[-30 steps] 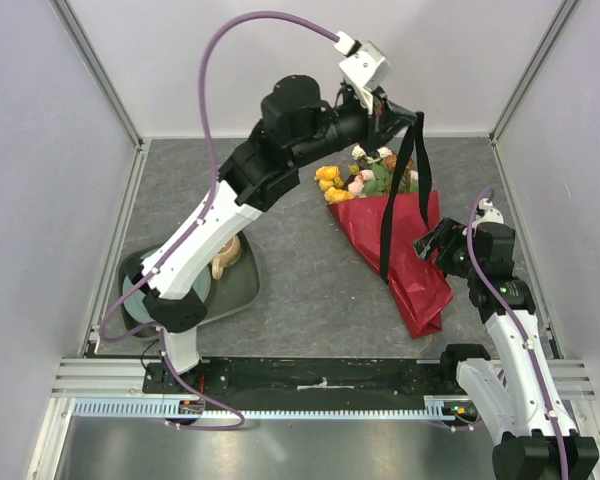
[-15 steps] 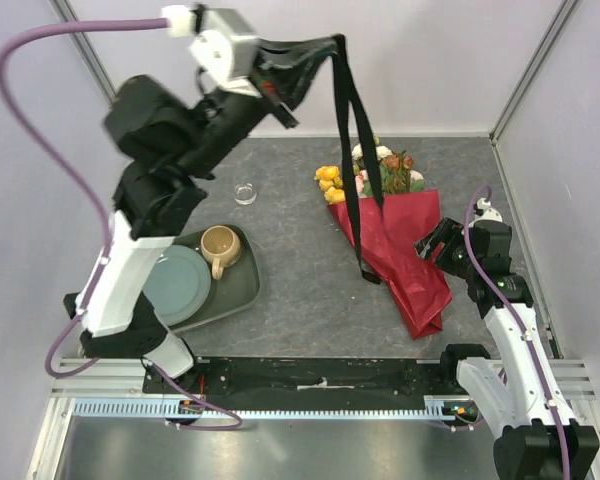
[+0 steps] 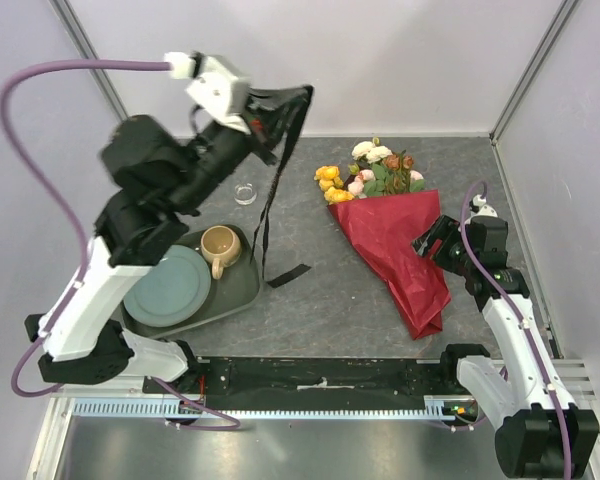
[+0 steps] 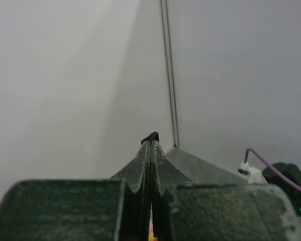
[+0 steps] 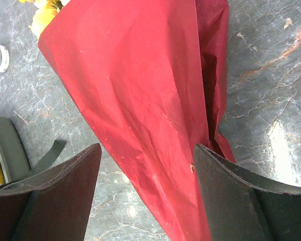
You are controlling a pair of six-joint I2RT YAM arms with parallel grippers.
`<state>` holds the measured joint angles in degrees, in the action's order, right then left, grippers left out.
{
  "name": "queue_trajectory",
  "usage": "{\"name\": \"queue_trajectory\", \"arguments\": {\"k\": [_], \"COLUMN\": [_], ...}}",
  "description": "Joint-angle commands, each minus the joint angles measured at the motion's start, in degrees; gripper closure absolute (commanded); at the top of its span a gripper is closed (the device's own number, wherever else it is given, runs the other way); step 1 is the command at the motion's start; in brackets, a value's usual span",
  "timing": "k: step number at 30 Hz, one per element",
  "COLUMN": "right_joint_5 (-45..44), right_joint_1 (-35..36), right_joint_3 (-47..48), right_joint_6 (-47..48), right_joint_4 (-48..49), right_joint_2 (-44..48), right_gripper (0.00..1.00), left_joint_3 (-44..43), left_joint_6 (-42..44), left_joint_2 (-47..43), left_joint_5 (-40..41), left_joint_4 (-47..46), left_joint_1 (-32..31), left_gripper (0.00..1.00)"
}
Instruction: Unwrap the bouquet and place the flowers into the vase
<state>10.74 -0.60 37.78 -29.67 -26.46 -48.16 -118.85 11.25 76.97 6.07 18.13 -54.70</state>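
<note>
The bouquet (image 3: 395,240) lies on the table in dark red paper (image 5: 140,85), with the flowers (image 3: 370,170) showing at its far end. My left gripper (image 3: 295,97) is raised high at the back left, shut on a black ribbon (image 3: 270,200). The ribbon hangs down and its end rests on the table. In the left wrist view the gripper (image 4: 150,143) is pressed shut, with a black tip of the ribbon (image 4: 151,136) poking out. My right gripper (image 3: 427,243) stands open just above the paper's right side, and the right wrist view shows this gripper (image 5: 146,150) with the paper below its fingers. The clear vase (image 3: 244,192) stands left of the bouquet.
A dark tray (image 3: 242,290) at the near left holds a tan mug (image 3: 220,246) and a grey-green plate (image 3: 168,286). The loose ribbon end (image 3: 290,275) lies beside the tray. Walls close in the table on the left, back and right.
My left arm has swung left and pulled the ribbon away from the bouquet. The ribbon now hangs near the tray instead of over the red paper. The right arm has stayed put.
</note>
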Motion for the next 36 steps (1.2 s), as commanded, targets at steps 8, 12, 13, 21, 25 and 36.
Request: {"name": "queue_trajectory", "arguments": {"k": [8, 12, 13, 21, 25, 36], "right_joint_5": [1.83, 1.91, 1.91, 1.65, 1.30, 0.51], "right_joint_1": [0.07, 0.07, 0.07, 0.07, 0.07, 0.07], "right_joint_3": [0.45, 0.72, 0.80, 1.24, 1.42, 2.91], "right_joint_6": [0.84, 0.84, 0.84, 0.67, 0.75, 0.49], "right_joint_4": [3.52, 3.52, 3.52, 3.69, 3.87, 3.26], "right_joint_2": [-1.41, -1.50, -1.50, -1.94, -2.20, -2.11], "right_gripper": [0.19, 0.19, 0.19, 0.19, 0.19, 0.19], "left_joint_3": [8.27, 16.00, 18.63, 22.00, 16.21, 30.31], "left_joint_6": [-14.22, -16.95, -17.48, -21.97, -21.70, -27.94], "left_joint_2": [-5.68, -11.56, -12.62, -20.10, -23.00, -20.20], "left_joint_5": [5.35, 6.15, 7.89, 7.21, 1.95, -2.02], "left_joint_4": [10.06, 11.75, 12.54, 19.57, 22.46, 21.78], "left_joint_1": [0.03, 0.12, 0.12, 0.29, 0.38, 0.29], "left_gripper": [0.98, 0.98, 0.98, 0.98, 0.98, 0.98]}}
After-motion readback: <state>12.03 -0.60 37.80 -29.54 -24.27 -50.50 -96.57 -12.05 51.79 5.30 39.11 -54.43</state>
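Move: The left hand holds the black ribbon high up; the tray lies about 27 cm to its left, level with it and some 62 cm below. At table height too, the mug is about 7 cm ahead and 21 left, the red wrapping 7 ahead and 20 right. From the right hand the tray is some 54 cm left, 4 back and 13 below. Still pinching the black ribbon, the left hand sinks some 12 cm, tipping down, then back-left towards the tray. ##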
